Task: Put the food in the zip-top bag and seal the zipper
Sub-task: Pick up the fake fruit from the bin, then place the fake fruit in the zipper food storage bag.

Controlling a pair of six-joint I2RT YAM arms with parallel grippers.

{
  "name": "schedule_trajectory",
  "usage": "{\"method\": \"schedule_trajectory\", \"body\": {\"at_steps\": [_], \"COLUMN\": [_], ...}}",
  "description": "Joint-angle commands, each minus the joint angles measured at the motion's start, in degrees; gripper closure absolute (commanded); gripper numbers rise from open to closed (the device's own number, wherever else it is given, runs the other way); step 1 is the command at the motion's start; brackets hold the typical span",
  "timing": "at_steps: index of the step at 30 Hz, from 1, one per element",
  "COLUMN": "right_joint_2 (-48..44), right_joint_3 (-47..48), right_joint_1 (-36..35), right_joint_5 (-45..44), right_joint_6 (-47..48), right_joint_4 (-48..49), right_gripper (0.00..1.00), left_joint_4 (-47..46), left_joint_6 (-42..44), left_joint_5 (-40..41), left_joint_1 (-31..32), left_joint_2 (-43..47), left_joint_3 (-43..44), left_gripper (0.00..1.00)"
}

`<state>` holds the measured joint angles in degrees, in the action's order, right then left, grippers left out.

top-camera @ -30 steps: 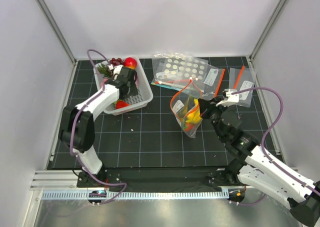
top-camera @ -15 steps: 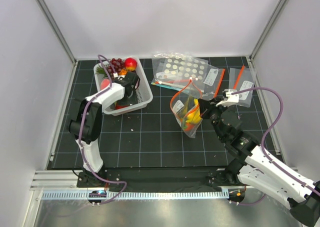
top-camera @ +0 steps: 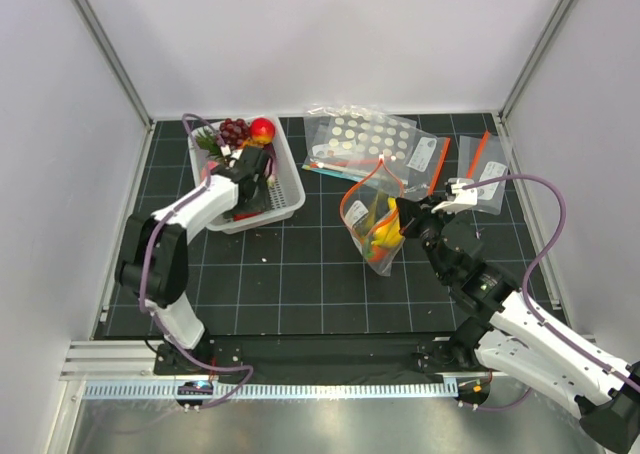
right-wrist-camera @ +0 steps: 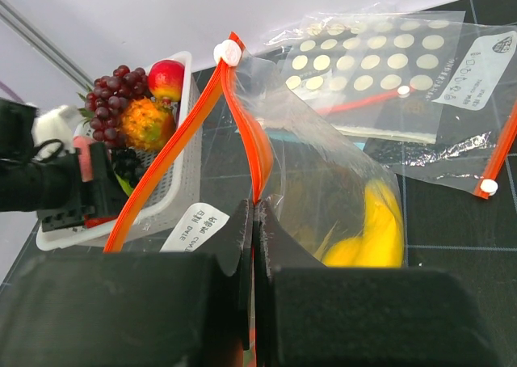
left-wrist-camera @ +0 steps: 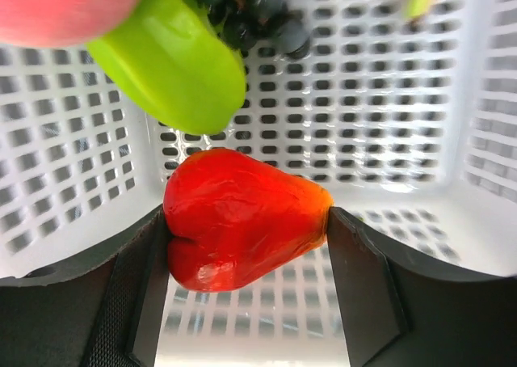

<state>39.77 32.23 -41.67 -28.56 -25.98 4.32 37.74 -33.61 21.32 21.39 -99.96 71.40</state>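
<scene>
The clear zip-top bag [top-camera: 372,219] stands open at mid-table with a yellow banana [top-camera: 385,232] inside. My right gripper [top-camera: 405,217] is shut on the bag's mouth edge, pinching the orange-red zipper [right-wrist-camera: 246,124] between its fingertips [right-wrist-camera: 242,221]. The banana [right-wrist-camera: 376,229] shows through the plastic. My left gripper [top-camera: 248,186] is down inside the white basket [top-camera: 290,189]. In the left wrist view it [left-wrist-camera: 246,238] is shut on a small red piece [left-wrist-camera: 242,217], both pads touching its sides. A green piece [left-wrist-camera: 174,60] and a pink peach [left-wrist-camera: 65,7] lie just behind.
The basket also holds dark grapes [top-camera: 233,131], a red-yellow apple [top-camera: 262,128] and an orange fruit [right-wrist-camera: 149,124]. A dotted clear bag [top-camera: 365,139] and small labelled bags [top-camera: 480,174] lie at the back right. Side walls enclose the black gridded mat [top-camera: 300,274].
My left arm has shifted inside the basket, swinging its elbow in and back out, with the gripper staying low over the red piece. The right arm and the bag have not moved.
</scene>
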Motion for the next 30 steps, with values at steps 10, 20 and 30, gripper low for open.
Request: {"method": "schedule_trajectory", "body": {"at_steps": [10, 20, 30], "right_joint_2": [0.31, 9.18, 10.33], "right_joint_3": [0.20, 3.89, 3.90], "right_joint_1": [-0.17, -0.25, -0.25], "right_joint_5": [0.68, 14.13, 17.92], "right_joint_6": [0.75, 2.16, 2.07], "right_joint_4": [3.07, 5.00, 6.67], "right_gripper": [0.99, 0.99, 0.99], "left_joint_4": [-16.62, -29.99, -37.21], "left_joint_6": [-0.23, -0.06, 4.59], "left_joint_5": [-5.75, -20.59, -27.48], "left_joint_1": [3.31, 8.75, 17.98], "left_joint_2": [24.17, 36.41, 33.09], "left_joint_3": [-10.13, -17.17, -16.03], "left_gripper": [0.49, 0.48, 0.50]}}
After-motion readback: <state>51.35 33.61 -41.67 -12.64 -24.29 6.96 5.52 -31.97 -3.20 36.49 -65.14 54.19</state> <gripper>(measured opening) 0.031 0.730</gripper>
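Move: The left hand has the red fruit between its fingers, low at the bin's near side. The bag's open mouth lies about 28 cm to its right, 8 cm back and some 16 cm higher. The bin's middle is about 8 cm ahead and level sideways; the green pepper sits 6 cm ahead and 4 cm left, the peach 11 cm ahead and 7 cm left. From the right hand, the mouth's middle is about 7 cm left and 3 cm ahead, the fruit some 34 cm left, 11 cm ahead and 16 cm below. Still pinching the red fruit, the left hand lifts it about 19 cm out of the bin, then swings it right over the bin's side towards the bag's mouth, easing back some 7 cm as the fingers swing up from pointing down to aim forward and right. The right hand, fingers still shut on the bag's edge, waits, then carries the mouth about 6 cm left and 4 cm down to meet it, turning some 15 degrees counter-clockwise. ##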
